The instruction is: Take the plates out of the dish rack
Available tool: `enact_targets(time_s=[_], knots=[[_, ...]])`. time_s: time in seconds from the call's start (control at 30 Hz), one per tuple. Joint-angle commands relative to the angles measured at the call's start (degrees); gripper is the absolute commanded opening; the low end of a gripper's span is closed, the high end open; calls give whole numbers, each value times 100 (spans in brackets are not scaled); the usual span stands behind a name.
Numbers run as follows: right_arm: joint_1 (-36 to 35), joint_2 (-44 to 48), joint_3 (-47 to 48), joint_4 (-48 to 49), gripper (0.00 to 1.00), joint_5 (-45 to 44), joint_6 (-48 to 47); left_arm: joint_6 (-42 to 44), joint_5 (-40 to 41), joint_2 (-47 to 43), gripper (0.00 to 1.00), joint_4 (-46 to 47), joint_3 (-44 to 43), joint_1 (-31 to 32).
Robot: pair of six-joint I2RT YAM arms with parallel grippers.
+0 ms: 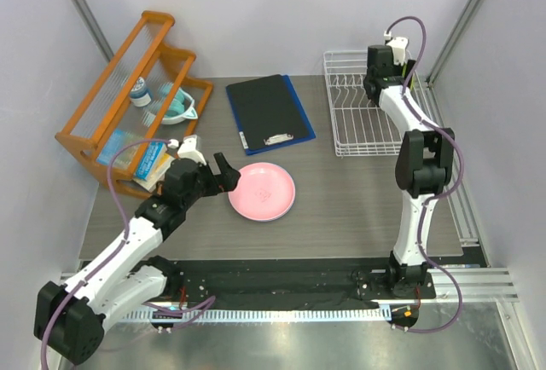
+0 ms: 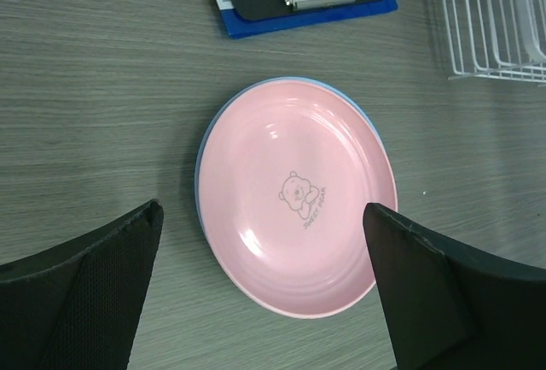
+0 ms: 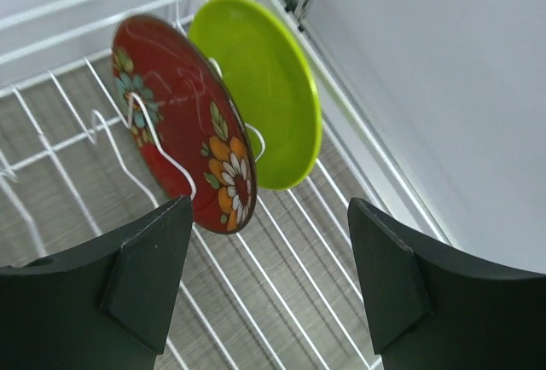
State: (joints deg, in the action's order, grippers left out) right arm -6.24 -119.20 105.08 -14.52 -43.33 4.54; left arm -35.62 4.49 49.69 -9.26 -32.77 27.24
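Observation:
The pink plate lies flat on the table, stacked on the light blue plate, whose rim shows at its edge. My left gripper is open and empty just left of the stack; in its wrist view the plate lies between the spread fingers. The dark red patterned plate and the lime green plate stand upright between the prongs of the white dish rack. My right gripper is open and empty, hovering above the rack near these two plates.
A blue-edged black clipboard lies behind the pink plate. An orange wooden shelf with a teal bowl and small items stands at the back left. Grey walls close in on both sides.

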Motion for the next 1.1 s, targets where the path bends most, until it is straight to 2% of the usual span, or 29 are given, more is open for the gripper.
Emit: enact_targets(time_s=[0.0, 0.47, 0.8, 0.93, 0.97, 1.07], knots=[[237, -296, 627, 28, 78, 404, -190, 213, -27, 207, 99, 275, -194, -17], [378, -1386, 1638, -217, 76, 703, -357, 353, 17, 1192, 99, 785, -238, -17], [545, -1818, 2017, -288, 63, 1028, -243, 442, 52, 1385, 99, 899, -238, -17], [545, -1861, 2052, -279, 44, 1072, -330, 433, 52, 1517, 99, 899, -264, -17], [545, -1870, 2052, -288, 32, 1098, -348, 433, 43, 1561, 99, 1038, -256, -17], [554, -1844, 2017, -270, 13, 1204, -374, 433, 43, 1648, 99, 1084, -247, -17]])
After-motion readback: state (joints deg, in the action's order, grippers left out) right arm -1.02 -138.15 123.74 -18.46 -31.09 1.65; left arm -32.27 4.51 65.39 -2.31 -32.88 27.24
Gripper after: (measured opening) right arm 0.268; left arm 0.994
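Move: The flowered red plate stands in the dish rack with its middle about 12 cm ahead of the right hand, 1 cm to its right and 9 cm below it. The green plate is about 6 cm to the right of the red one and 1 cm farther out. The rack's middle lies some 3 cm short of the red plate. From the left hand, the red plate is about 35 cm ahead and 43 cm right, a little below; the stacked pink plate is about 10 cm right, 2 cm ahead and 12 cm below. The right hand dips about 5 cm over the rack, slides roughly 5 cm forward almost level, then sinks again and, low beside the green plate, shuts its wide-open fingers most of the way on either side of the red plate's near rim to pinch it, easing up about 1 cm as they close. Meanwhile the left hand, still open, sinks some 6 cm and edges forward by 2 cm, coming down towards the pink plate on the table without touching it. ##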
